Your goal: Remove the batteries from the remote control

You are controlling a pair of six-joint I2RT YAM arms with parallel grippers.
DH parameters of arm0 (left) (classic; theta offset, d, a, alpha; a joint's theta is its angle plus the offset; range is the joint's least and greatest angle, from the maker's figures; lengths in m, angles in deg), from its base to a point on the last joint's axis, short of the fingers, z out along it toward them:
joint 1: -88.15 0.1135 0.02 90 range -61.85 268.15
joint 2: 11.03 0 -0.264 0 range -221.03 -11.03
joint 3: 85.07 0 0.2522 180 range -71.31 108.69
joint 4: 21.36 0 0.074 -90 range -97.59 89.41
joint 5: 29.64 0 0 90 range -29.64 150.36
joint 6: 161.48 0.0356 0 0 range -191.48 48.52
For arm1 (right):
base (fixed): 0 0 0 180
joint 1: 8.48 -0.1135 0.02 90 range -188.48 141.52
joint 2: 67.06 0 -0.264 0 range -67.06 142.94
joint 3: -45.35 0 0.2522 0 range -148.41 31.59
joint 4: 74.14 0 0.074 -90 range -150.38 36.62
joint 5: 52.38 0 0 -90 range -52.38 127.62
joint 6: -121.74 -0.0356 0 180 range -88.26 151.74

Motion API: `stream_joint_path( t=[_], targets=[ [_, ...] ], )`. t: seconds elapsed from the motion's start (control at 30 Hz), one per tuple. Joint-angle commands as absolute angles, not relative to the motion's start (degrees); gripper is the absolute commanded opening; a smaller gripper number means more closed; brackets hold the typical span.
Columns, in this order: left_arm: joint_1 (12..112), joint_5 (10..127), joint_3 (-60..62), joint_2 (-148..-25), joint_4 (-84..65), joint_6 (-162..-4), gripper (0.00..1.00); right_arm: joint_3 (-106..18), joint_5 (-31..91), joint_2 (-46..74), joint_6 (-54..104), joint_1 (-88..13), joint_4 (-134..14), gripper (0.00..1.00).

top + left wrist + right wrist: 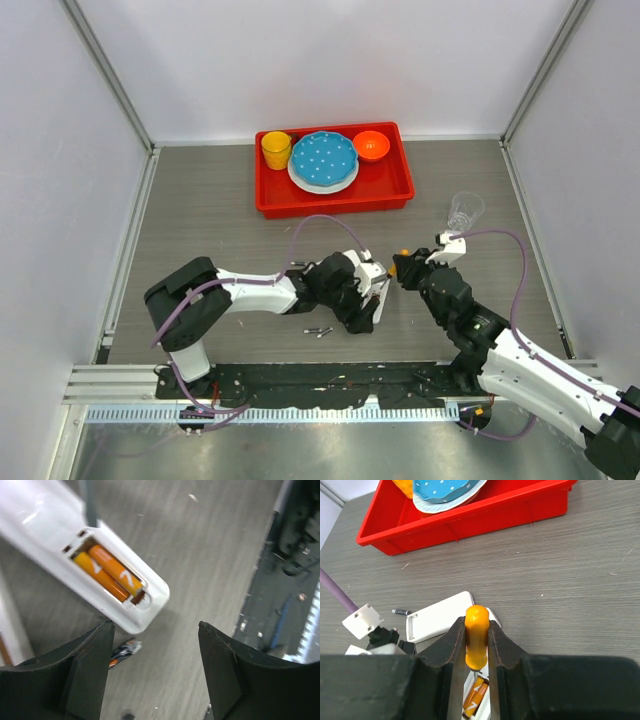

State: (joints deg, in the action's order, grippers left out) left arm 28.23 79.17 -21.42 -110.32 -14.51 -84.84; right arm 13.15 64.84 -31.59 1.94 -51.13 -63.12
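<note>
The white remote [60,530] lies with its compartment open, and two orange batteries [107,572] sit side by side in it; they also show in the right wrist view [476,697]. My left gripper [155,630] is open and empty, just beyond the remote's rounded end. A loose dark battery [122,652] lies on the table by its left finger. My right gripper [477,630] is shut on the orange-handled screwdriver [476,635], whose tip points down at the compartment's edge. In the top view both grippers [365,305] [405,268] meet at the remote [375,280].
The remote's white cover [440,615] lies beside the remote, with a dark battery [400,612] left of it. Small loose batteries [318,331] lie near the left arm. A red tray [335,192] with a plate, cup and bowl stands behind. A clear glass [464,211] stands right.
</note>
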Motion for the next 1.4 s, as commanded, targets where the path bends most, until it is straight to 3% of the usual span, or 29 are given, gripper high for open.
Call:
stream_joint_path(
  t=[0.0,0.3,0.6,1.0,1.37],
  targets=[
    [28.2,91.8,-20.5,-111.1,-18.8,-85.6,0.71,10.7,66.5,-32.4,3.3,-50.8,-62.8,0.01],
    [30.8,85.5,-24.3,-106.7,-22.7,-88.5,0.72,10.0,62.8,-31.1,4.1,-50.8,-62.4,0.01],
    [36.3,88.2,-26.6,-106.7,-25.6,-92.9,0.68,8.5,60.9,-20.9,3.8,-50.8,-64.0,0.01],
    [36.7,87.9,-25.7,-108.1,-24.8,-92.7,0.67,9.3,64.9,-17.5,5.8,-50.9,-68.1,0.01],
    [36.8,87.5,-25.3,-108.2,-24.0,-92.3,0.66,7.4,61.3,-13.3,7.2,-51.6,-66.0,0.01]
  ],
)
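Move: The remote's battery compartment, its two orange batteries still inside, lies about 8 cm back, 3 cm left and 14 cm below the right hand, which holds the screwdriver. From the open left hand it is roughly 4 cm ahead, 3 cm right and 2 cm down. The emptied QR remote lies some 11 cm ahead of the left hand and 1 cm to its left; a loose dark battery is 3 cm left and 1 cm ahead. Keep the right gripper's hold on the screwdriver and lower it about 5 cm, with some 2 cm to the left, tipping the fingers down and dipping the hand's left side, until the blade tip reaches into the far end of the battery compartment by the orange batteries. Bring the open left gripper back 2 cm, then forward about 5 cm with a little left and up, and hold it there clear of the remote. ##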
